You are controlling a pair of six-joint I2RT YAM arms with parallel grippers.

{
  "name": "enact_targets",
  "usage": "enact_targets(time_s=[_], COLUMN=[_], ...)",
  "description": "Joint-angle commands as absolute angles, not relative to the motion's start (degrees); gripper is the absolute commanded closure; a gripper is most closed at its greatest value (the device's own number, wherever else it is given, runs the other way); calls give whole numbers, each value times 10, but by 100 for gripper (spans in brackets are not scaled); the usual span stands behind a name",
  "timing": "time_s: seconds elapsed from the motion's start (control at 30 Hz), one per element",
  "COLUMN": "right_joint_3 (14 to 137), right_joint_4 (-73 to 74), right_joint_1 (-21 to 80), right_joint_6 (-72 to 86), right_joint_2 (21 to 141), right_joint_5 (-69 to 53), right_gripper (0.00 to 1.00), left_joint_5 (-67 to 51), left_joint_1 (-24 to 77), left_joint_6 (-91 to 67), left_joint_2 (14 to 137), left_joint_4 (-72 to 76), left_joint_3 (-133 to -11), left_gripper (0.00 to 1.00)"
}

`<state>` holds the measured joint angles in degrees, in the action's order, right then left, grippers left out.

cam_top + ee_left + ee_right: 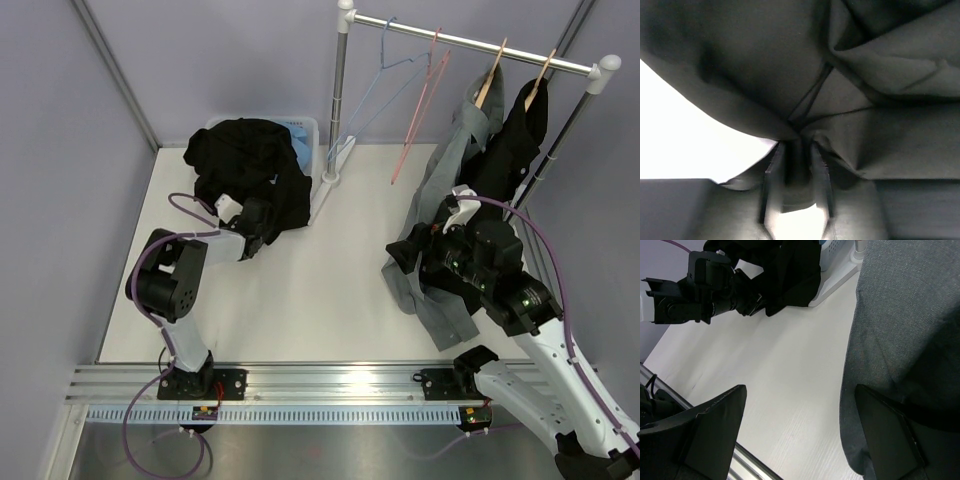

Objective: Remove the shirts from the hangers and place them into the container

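Observation:
One black shirt (245, 160) lies heaped over the white container (312, 128), its hem trailing onto the table. A bit of light blue shirt (300, 140) shows under it. My left gripper (262, 228) is shut on a fold of this black shirt (740, 60), the cloth pinched between the fingers (771, 170). A grey shirt (445, 165) and a second black shirt (515, 145) hang on wooden hangers (490, 80). My right gripper (800, 387) stands open beside the grey shirt (910, 330), one finger against the cloth. The blue hanger (385, 70) and the pink hanger (425, 95) hang bare.
The white-and-chrome rail (470, 42) spans the back right, its post (340, 100) and foot standing right beside the container. Purple walls close in the table on the left and at the back. The left arm (705, 290) shows in the right wrist view.

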<state>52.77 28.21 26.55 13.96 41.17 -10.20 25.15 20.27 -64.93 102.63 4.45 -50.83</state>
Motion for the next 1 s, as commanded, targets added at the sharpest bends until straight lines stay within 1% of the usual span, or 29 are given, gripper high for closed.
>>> enact_targets(time_s=[0.0, 0.07, 0.1, 0.23, 0.37, 0.5, 0.53, 0.63, 0.67, 0.73, 0.77, 0.9, 0.97], right_joint_3=[529, 529, 529, 530, 530, 530, 530, 526, 526, 527, 527, 527, 527], right_joint_4=[266, 267, 268, 269, 268, 270, 270, 266, 267, 269, 270, 271, 272], right_joint_1=[264, 264, 264, 264, 264, 264, 264, 264, 264, 265, 264, 265, 264], right_joint_6=[141, 140, 140, 140, 141, 141, 141, 143, 142, 142, 142, 141, 141], right_joint_2=[412, 414, 416, 416, 417, 417, 416, 410, 410, 410, 411, 417, 424], right_joint_5=[-114, -113, -113, -112, -111, -116, -118, -120, -118, -115, -116, -115, -114], right_gripper=[1, 0, 0, 1, 1, 0, 1, 1, 1, 1, 1, 1, 1], left_joint_5=[263, 261, 262, 271, 294, 345, 351, 355, 350, 349, 351, 345, 326], left_joint_1=[194, 192, 191, 180, 178, 177, 177, 176, 175, 173, 173, 168, 162], left_joint_6=[-643, -625, -618, -566, -483, -381, -334, -272, -239, -208, -176, -120, -106], left_joint_2=[1038, 1037, 1035, 1007, 933, 903, 906, 937, 960, 989, 1004, 1084, 1132], left_joint_4=[37, 38, 35, 34, 15, 6, 5, 6, 11, 13, 23, 53, 67], left_joint_3=[-528, -533, -540, -550, -573, -650, -699, -781, -832, -884, -931, -1028, -1055], left_gripper=[86, 96, 100, 100, 100, 100, 100, 100, 100, 100, 100, 100, 100])
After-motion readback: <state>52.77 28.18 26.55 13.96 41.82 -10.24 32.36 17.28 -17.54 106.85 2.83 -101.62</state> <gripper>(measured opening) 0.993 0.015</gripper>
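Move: The loose hem of the black shirt already lies between my left hand's closing fingers, a few centimetres above the table. The container I take it to has its middle about 15 cm straight ahead, with most of the shirt heaped over it. The blue shirt showing in it is some 17 cm ahead and 10 cm right; the rack foot, 8 cm ahead and 17 cm right. From my right hand the hem lies roughly 32 cm left, 20 cm ahead and 27 cm below. I shut my left fingers the rest of the way on the black shirt's hem, easing a couple of centimetres left, then sweep it up fast, about 33 cm, and some 15 cm forward over the container. As I rise, the fingers tip up by around 30 degrees until they point nearly level ahead, the hand's left side rolling up too, grip kept. ##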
